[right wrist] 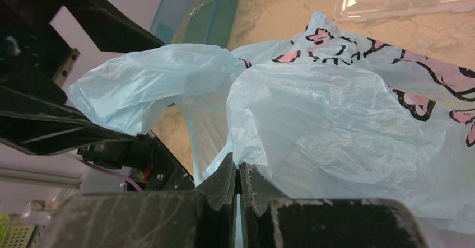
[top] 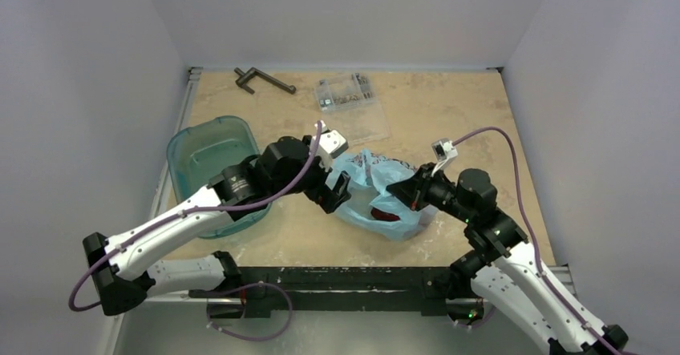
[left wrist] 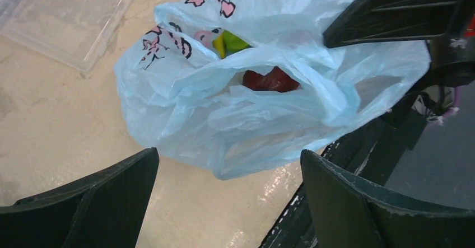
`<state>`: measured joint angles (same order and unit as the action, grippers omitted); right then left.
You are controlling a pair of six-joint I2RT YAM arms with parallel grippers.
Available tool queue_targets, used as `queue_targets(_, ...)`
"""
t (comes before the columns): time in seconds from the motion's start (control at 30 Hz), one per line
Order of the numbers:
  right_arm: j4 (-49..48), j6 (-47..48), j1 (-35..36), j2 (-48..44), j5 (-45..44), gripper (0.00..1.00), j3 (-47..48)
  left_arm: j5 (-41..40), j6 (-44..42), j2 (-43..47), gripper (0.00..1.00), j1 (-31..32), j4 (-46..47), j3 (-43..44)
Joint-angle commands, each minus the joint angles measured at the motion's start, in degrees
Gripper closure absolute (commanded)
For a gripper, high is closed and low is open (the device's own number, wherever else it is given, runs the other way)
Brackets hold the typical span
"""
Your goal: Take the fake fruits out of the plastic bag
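Note:
The light-blue plastic bag (top: 370, 185) lies on the table between my two arms, its mouth gaping toward the left wrist camera. Inside it a dark red apple (left wrist: 271, 80) shows, with a yellow and green piece (left wrist: 228, 42) behind it; the apple (top: 386, 211) also shows through an opening in the bag from above. My left gripper (left wrist: 229, 157) is open, its jaws wide apart just short of the bag's near edge, holding nothing. My right gripper (right wrist: 238, 168) is shut on a pinch of the plastic bag (right wrist: 336, 125) at its right side.
A teal translucent tub (top: 210, 163) stands at the left, close behind my left arm. A clear flat parts box (top: 350, 100) and a dark metal tool (top: 263, 79) lie at the back. The table's black front rail (top: 337, 279) runs just below the bag.

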<state>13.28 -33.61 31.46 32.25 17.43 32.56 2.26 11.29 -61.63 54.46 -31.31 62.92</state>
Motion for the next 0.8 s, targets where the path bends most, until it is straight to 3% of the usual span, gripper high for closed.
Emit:
queue_targets(0.0, -1.24, -0.18, -0.03, 0.05, -0.83, 1.00, 3.78, -6.17, -0.72, -5.02, 0.00, 0.87, 2.75, 3.95)
queue_targets(0.13, -2.24, 0.85, -0.10, 1.04, -0.81, 1.00, 4.11, -10.00, 3.47, -13.92, 0.00, -0.27, 1.19, 9.67)
queue_targets(0.17, -2.82, 0.63, -0.10, 1.64, -0.15, 1.00, 4.28, -9.82, 4.50, -15.80, 0.02, -1.30, 0.87, 11.26)
queue_targets(0.2, -2.97, 0.41, -0.09, 2.06, -0.55, 1.00, 4.72, -9.82, 5.45, -17.22, 0.11, -2.44, 0.12, 12.93)
queue_targets(0.27, -3.15, 0.04, -0.09, 2.89, -3.03, 1.00, 5.58, -9.86, 8.32, -19.38, 0.45, -6.04, -0.66, 15.62)
queue_targets(0.37, -3.33, 0.77, -0.09, 6.22, -9.01, 1.00, 8.95, -2.96, 12.04, -20.65, 1.00, -12.62, 4.03, 16.74)
queue_targets(0.57, -0.46, 4.74, -2.26, 18.95, -15.37, 1.00, 25.66, 11.99, 15.80, -25.67, 1.00, -21.19, 9.78, 26.48)
queue_targets(0.77, -3.33, 3.08, -12.04, 26.33, -3.77, 1.00, 36.88, 23.82, 27.07, -26.94, 1.00, -29.88, 17.15, 28.63)
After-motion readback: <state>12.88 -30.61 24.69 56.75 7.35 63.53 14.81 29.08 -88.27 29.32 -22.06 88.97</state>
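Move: The left hand, empty and open, has the left part of the plastic bag's rim about 9 cm ahead, 2 cm to its right and 4 cm lower; that rim lies some 9 cm ahead, 8 cm left and 3 cm below the right hand, which already pinches the other side. From the left hand, the red fruit sits roughly 11 cm right, 1 cm back and 16 cm down. The screw box is some 28 cm ahead, 2 cm right and 25 cm down. The left fingers shut on the left part of the bag's rim, after reaching forward with a slight dip, then carry the rim on forward and up, some 19 cm forward in all, turning about 20 degrees counter-clockwise. The right hand keeps its pinch, nearly still at first, then lifts about 13 cm while going nearly as far forward. ##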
